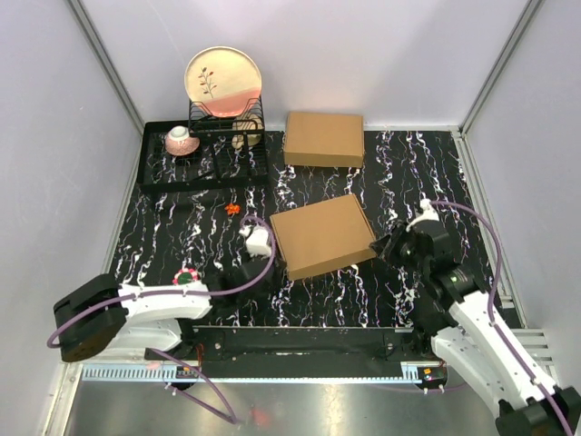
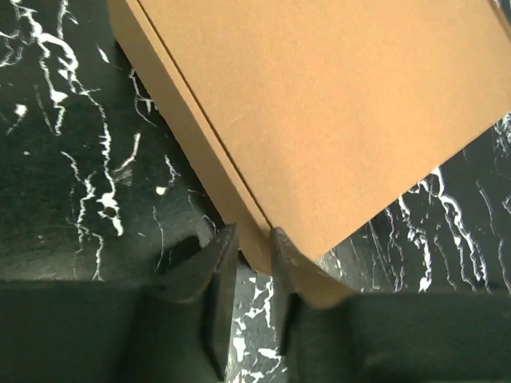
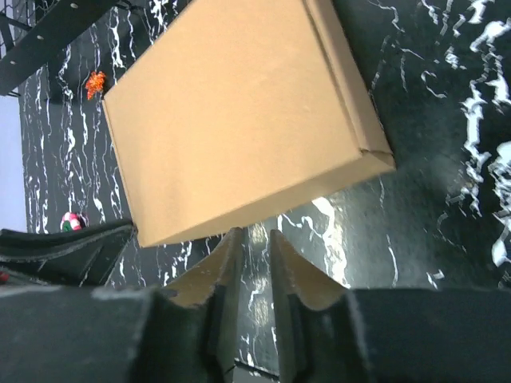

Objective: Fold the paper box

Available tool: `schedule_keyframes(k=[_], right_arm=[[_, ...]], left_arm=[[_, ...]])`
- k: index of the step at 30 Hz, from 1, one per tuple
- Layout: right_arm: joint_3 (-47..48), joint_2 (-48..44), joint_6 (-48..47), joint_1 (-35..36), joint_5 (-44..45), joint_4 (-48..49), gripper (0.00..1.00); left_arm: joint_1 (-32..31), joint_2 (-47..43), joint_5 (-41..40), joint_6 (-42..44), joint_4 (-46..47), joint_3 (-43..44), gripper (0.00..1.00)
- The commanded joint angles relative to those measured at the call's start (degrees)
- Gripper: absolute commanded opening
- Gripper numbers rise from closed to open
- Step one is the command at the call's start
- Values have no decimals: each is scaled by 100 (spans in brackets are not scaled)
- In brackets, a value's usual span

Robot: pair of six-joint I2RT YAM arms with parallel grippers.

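Observation:
The paper box [image 1: 322, 234] lies closed and flat on the black marbled mat, turned a little askew. My left gripper [image 1: 270, 265] is at its near left corner; in the left wrist view the jaws [image 2: 251, 239] stand a narrow gap apart, and the corner of the box [image 2: 319, 104] reaches just between their tips. My right gripper [image 1: 381, 247] is at the box's right corner. In the right wrist view its jaws [image 3: 251, 239] are slightly apart with only mat between them, and the edge of the box [image 3: 231, 120] lies just beyond the tips.
A second, made-up brown box [image 1: 324, 138] sits at the back. A black dish rack [image 1: 204, 154] at the back left holds a plate [image 1: 223, 80] and a cup [image 1: 181, 139]. A small orange item [image 1: 233, 209] and a red-and-green ring [image 1: 188, 276] lie left of the box.

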Motion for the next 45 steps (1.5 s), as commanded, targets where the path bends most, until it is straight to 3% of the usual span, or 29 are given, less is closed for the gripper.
schedule_keyframes(k=[1, 2, 3, 4, 9, 13, 16, 21, 26, 30, 35, 45], right_arm=[[228, -812, 465, 54, 64, -596, 35], [316, -795, 404, 54, 91, -587, 43], [500, -691, 325, 54, 100, -596, 44], [580, -550, 237, 54, 100, -631, 45], [538, 461, 139, 45, 528, -439, 44], [273, 953, 298, 37, 1198, 569, 46], [229, 1646, 193, 10, 1296, 1491, 50], [887, 2974, -316, -8, 1469, 1795, 54], [1038, 3720, -633, -51, 1498, 1979, 57], [766, 3802, -476, -52, 1269, 2067, 57], [379, 3600, -335, -43, 1129, 2173, 57], [-227, 3152, -36, -43, 742, 2295, 56]], left_arm=[[-54, -937, -600, -433, -1345, -267, 38], [-54, -1141, -750, -407, -1389, -206, 45], [-54, -1343, -1004, -346, -1442, -162, 56], [-45, -1632, -1067, -145, -1425, -118, 59], [-27, -1566, -1014, -247, -1722, 154, 60], [69, -1109, -1331, -1632, -2478, 40, 59], [455, -924, -1218, -1988, -2576, -47, 60], [1009, -994, -638, -1523, -927, -496, 63], [1509, -318, 47, -1093, -258, -294, 66], [1642, 113, 942, -943, 604, -311, 66], [1774, 851, 1743, -697, 747, 135, 66], [2055, 1485, 2035, -679, 826, 401, 65]])
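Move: The paper box lies flat, its middle about 9 cm ahead of the left hand and 9 cm to its right, some 7 cm lower; that hand is by the near-left corner. From the right hand the middle is about 7 cm ahead, 10 cm left and 12 cm lower. An orange scrap lies 18 cm ahead and 13 cm left of the left hand. The brown carton stands about 25 cm straight beyond the box. The right hand ends astride the box's right edge, one finger on the lid and the other outside the wall: it opens, lifts briefly, goes forward and down about 9 cm each, then eases back slightly. The left hand opens wide, dips, rises and swings some 10 cm left clear of the box, then comes back right, sinking and going forward, tipping down 15 degrees to the left wall. ##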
